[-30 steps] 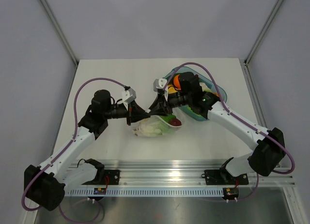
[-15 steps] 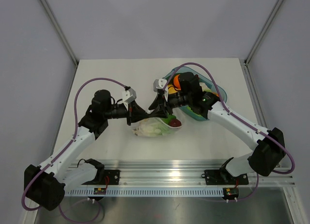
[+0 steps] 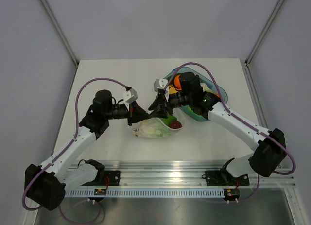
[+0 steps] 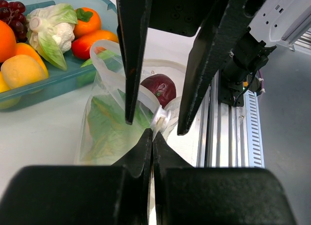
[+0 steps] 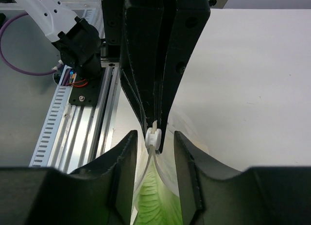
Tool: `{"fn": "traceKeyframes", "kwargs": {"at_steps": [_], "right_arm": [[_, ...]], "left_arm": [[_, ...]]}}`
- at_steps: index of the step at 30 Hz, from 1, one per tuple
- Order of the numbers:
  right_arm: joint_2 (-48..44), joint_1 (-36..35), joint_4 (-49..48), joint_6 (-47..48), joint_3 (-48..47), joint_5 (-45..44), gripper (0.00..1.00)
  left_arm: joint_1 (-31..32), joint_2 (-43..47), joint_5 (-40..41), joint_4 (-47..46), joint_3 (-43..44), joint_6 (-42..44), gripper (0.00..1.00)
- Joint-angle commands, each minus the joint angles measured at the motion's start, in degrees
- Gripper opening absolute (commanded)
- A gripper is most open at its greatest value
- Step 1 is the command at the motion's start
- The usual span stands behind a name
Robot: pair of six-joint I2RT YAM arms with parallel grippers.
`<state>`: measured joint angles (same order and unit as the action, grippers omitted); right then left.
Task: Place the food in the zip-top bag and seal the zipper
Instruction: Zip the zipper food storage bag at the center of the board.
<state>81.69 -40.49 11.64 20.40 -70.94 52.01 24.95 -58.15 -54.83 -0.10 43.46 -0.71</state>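
The clear zip-top bag (image 3: pixel 154 129) lies between both arms, with green lettuce (image 4: pixel 109 132) and a dark red round piece (image 4: pixel 159 86) of the food inside. My left gripper (image 4: pixel 152 133) is shut on the end of the bag's zipper (image 4: pixel 146 96), just behind the white slider (image 4: pixel 160 120). My right gripper (image 5: pixel 154 134) faces it and is open. Its fingers (image 5: pixel 124 171) stand either side of the slider (image 5: pixel 153 136) with a gap on both sides. In the top view the left gripper (image 3: pixel 137 114) and right gripper (image 3: pixel 156 110) nearly meet above the bag.
A teal tray (image 3: pixel 222 95) behind the right arm holds more food: oranges (image 4: pixel 7 40), grapes (image 4: pixel 12 13), a cauliflower (image 4: pixel 48 33) and a tomato (image 4: pixel 90 43). The metal rail (image 3: pixel 160 169) runs along the table's near edge.
My right gripper's jaws have widened around the slider. The bag has shifted slightly; the left gripper keeps its hold in the same place.
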Motion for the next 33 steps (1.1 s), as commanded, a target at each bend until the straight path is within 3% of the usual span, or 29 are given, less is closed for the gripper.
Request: {"fn": "traceKeyframes", "kwargs": {"at_steps": [1, 4, 5, 8, 9, 33], "right_arm": [[-0.8, 0.1, -2.4, -0.6, -2.2, 0.6, 0.4], [-0.6, 0.1, -2.4, -0.6, -2.1, 0.7, 0.29], [-0.7, 0.1, -2.3, -0.6, -2.1, 0.6, 0.19], [-0.7, 0.1, -1.9, -0.4, -2.2, 0.7, 0.01], [-0.7, 0.2, -1.3, -0.2, -2.2, 0.7, 0.0], [-12.7, 0.2, 4.5, 4.6, 10.9, -11.5, 0.0]], "left_arm": [[0.2, -0.1, -0.3, -2.9, 0.7, 0.4, 0.0], [0.2, -0.1, -0.2, -2.9, 0.7, 0.4, 0.0], [0.2, -0.1, -0.2, -3.0, 0.7, 0.4, 0.0], [0.2, 0.0, -0.3, -3.0, 0.8, 0.4, 0.0], [0.2, 0.1, -0.3, -3.0, 0.8, 0.4, 0.0], [0.1, 5.2, 8.2, -0.3, -0.6, 3.5, 0.0]]}}
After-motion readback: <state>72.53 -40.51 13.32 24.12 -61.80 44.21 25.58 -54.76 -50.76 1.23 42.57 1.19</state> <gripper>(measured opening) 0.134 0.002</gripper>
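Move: The zip slider sits right between the right hand's open fingers, within about a centimetre of its hand point, and some 2 cm to the right of the left hand, whose shut fingers hold the zip's end. From the right hand, the lettuce in the bag is about 2 cm to the right, level fore-and-aft and 11 cm down; the dark red vegetable is roughly 9 cm right, 1 cm back and 10 cm down; the food tray's middle is some 20 cm right, 13 cm ahead and 15 cm down. The zip slider is pinched as the right fingers close on it, then after a short hold dragged along the zip to the right and down, away from the left hand, about 4 cm in all, the right hand turning slightly clockwise. The left hand keeps its shut grip on the zip's end and stays nearly in place as the anchor. ##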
